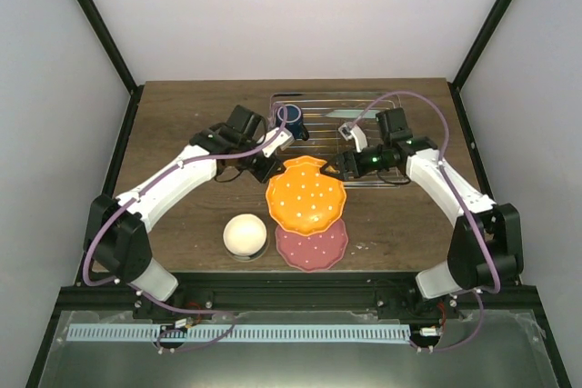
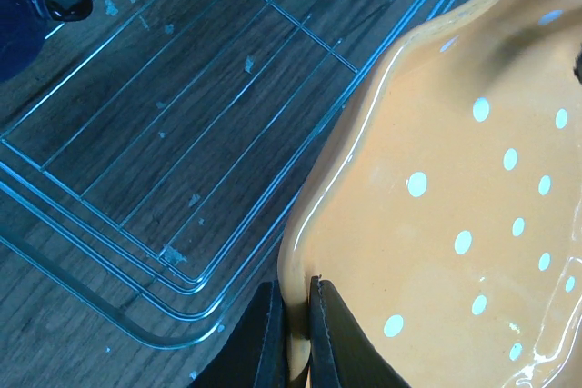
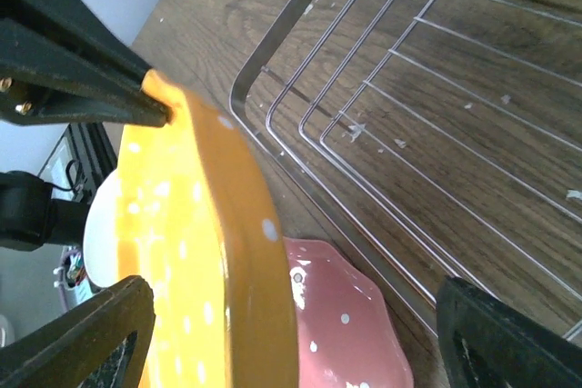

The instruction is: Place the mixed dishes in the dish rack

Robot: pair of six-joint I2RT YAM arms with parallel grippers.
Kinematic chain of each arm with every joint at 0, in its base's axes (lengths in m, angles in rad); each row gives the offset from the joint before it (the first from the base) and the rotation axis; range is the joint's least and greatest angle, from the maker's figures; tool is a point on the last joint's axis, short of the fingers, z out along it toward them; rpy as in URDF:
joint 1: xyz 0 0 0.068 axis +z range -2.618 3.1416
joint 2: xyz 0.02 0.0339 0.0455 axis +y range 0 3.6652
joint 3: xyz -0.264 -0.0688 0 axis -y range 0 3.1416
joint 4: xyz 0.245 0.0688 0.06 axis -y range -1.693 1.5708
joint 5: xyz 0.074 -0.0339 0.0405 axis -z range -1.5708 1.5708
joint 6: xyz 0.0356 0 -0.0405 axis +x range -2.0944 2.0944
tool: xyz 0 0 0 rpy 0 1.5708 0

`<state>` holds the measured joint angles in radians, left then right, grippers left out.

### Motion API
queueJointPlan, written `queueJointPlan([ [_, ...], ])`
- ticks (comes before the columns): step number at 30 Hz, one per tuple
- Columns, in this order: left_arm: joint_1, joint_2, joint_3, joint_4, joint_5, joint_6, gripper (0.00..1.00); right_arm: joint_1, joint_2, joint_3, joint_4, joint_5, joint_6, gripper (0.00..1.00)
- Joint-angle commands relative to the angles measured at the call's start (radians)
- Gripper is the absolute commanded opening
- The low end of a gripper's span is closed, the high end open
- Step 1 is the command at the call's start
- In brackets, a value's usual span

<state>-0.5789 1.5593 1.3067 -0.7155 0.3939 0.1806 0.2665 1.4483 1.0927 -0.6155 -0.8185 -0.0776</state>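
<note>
The plate [image 1: 306, 194] hangs tilted above the table in front of the dish rack [image 1: 364, 106], its orange side with pale dots facing up. My left gripper [image 1: 275, 167] is shut on the plate's left rim; in the left wrist view the left gripper [image 2: 296, 333] has its jaws pinching the edge of the plate [image 2: 455, 179]. My right gripper [image 1: 344, 167] is open at the plate's right side. In the right wrist view the right gripper [image 3: 296, 343] has its fingers wide apart, with the rim of the plate [image 3: 209, 252] between them, untouched. The dark blue mug [image 1: 292, 120] stands in the rack's left end.
A scalloped pink-red plate [image 1: 312, 244] with white dots lies on the table under the orange one, seen as the pink plate [image 3: 355, 324] from the right wrist. A cream-white bowl [image 1: 245, 235] sits upright at the front left. The rack's wires [image 2: 182, 179] lie just beyond the left gripper.
</note>
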Motion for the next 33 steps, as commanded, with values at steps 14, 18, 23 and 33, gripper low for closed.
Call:
queueJointPlan([
  [14, 0.035, 0.049, 0.137, 0.087, 0.045, 0.007, 0.0, 0.027, 0.128, 0.091, -0.065, -0.178, -0.062, 0.24],
  [18, 0.039, 0.055, 0.139, 0.078, 0.038, 0.016, 0.0, 0.027, 0.128, 0.112, -0.071, -0.159, -0.069, 0.09],
  [23, 0.046, 0.059, 0.15, 0.066, 0.024, 0.024, 0.08, 0.027, 0.131, 0.137, -0.07, -0.121, -0.07, 0.01],
  [33, 0.072, 0.051, 0.213, 0.031, -0.006, 0.026, 0.99, 0.027, 0.129, 0.258, -0.052, -0.044, -0.065, 0.01],
])
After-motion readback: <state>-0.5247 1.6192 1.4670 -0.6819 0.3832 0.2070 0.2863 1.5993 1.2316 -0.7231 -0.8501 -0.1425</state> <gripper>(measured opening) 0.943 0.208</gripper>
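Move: Hanging from the left hand, the orange plate has its middle about 6 cm to the right, 4 back and 6 below that hand. From the right hand, its middle lies some 4 cm left, 5 back and 6 below. The rack's middle is about 14 cm ahead and 6 right of the right hand, 15 below; the mint plate stands in it some 18 ahead and 8 right, about 8 below. The pink plate lies roughly 17 cm back, 2 left, 17 below. Easing left, down and slightly back by about 2 cm, the right hand shuts its wide-open fingers on the orange plate's right rim and keeps that pinch while moving about 2 cm forward. The left hand, still pinching the left rim, carries forward about 4 cm, then opens wide and lifts clear, ending some 5 cm forward and 4 cm up. ##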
